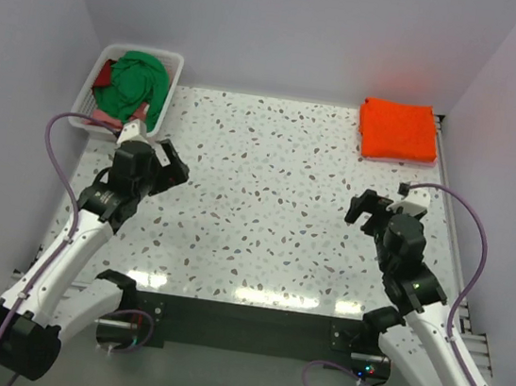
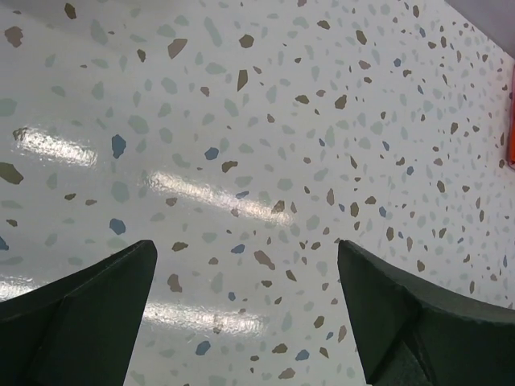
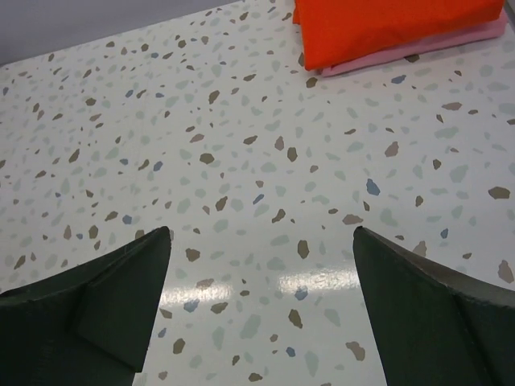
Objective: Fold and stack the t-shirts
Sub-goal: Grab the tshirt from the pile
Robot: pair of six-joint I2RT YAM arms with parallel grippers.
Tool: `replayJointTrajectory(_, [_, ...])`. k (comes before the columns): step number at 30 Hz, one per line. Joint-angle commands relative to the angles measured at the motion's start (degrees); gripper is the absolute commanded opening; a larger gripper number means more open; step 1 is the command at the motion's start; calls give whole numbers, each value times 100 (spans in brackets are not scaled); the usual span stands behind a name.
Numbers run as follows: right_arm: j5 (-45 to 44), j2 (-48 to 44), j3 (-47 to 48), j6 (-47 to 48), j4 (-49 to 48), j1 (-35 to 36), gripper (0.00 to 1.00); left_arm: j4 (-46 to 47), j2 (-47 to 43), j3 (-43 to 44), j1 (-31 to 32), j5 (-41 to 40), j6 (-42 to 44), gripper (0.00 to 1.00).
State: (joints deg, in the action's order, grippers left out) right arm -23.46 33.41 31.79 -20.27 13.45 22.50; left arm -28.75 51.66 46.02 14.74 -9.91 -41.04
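A bright green t-shirt (image 1: 137, 84) lies crumpled in a white slatted basket (image 1: 175, 76) at the far left. An orange t-shirt (image 1: 398, 130) lies folded at the far right; in the right wrist view the orange shirt (image 3: 386, 24) rests on a folded pink t-shirt (image 3: 418, 53). My left gripper (image 1: 172, 165) is open and empty over bare table just in front of the basket; it also shows in the left wrist view (image 2: 245, 245). My right gripper (image 1: 366, 209) is open and empty in front of the stack, also in the right wrist view (image 3: 261, 232).
The speckled white table (image 1: 266, 204) has walls at the back and both sides. Dark red cloth (image 1: 108, 72) and pinkish cloth (image 1: 108, 118) lie in the basket beside the green shirt. An orange sliver (image 2: 512, 112) shows at the left wrist view's right edge.
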Motion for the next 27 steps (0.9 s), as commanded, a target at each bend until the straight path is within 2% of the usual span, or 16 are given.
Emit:
replayJointTrajectory(1, [79, -203, 46, -100, -370, 17, 99, 134, 98, 99, -33, -379, -203, 100])
replayJointTrajectory(5, [70, -230, 64, -179, -352, 17, 98, -34, 274, 609, -33, -1107, -448, 100])
replayJointTrajectory(8, [-17, -186, 64, -433, -282, 17, 99, 264, 397, 855, -33, -1582, -589, 100])
replayJointTrajectory(9, [-105, -159, 64, -721, -169, 17, 99, 317, 546, 1056, -42, -1897, -616, 100])
replayJointTrajectory(12, [-483, -142, 3, -1355, 96, 9, 98, 441, 1054, 1565, -94, -2146, -318, 100])
replayJointTrajectory(17, [-36, -238, -235, -874, -405, 17, 99, 467, 2092, 2498, -471, -2384, 156, 100])
replayJointTrajectory(21, [332, -195, -235, -646, -449, 9, 99, 265, 3215, 3560, -1007, -1965, 420, 100])
replayJointTrajectory(23, [404, -107, -226, -610, -458, 9, 99, 370, 3569, 3782, -1350, -1734, 579, 100])
replayJointTrajectory(25, [439, -54, -208, -583, -475, 9, 99, 370, 4175, 4229, -1745, -1384, 727, 100])
replayJointTrajectory(27, [457, 25, -165, -531, -466, 17, 99, 257, 4867, 4844, -2122, -689, 816, 100])
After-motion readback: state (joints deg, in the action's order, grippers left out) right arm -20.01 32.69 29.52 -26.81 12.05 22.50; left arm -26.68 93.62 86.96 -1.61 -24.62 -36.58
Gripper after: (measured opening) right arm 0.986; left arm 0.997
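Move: Ahead and to the left of the left hand lies the green t-shirt in the basket, about 33 cm out, 20 cm left and some 13 cm lower. The pink t-shirt sits at the basket's near side, roughly 24 cm ahead and 21 cm left; the dark red one is about 3 cm farther out than the green and 9 cm to its left. From the right hand the green t-shirt lies some 34 cm ahead and 65 cm left. Swinging out towards the basket of t-shirts, the left hand travels about 18 cm forward and 14 cm left, speeding up on the way. It first climbs about 8 cm, then begins to sink a little as it nears the near side of the basket, turning some 25 degrees counter-clockwise with its left side tipping up slightly; the fingers stay wide open and touch nothing. ##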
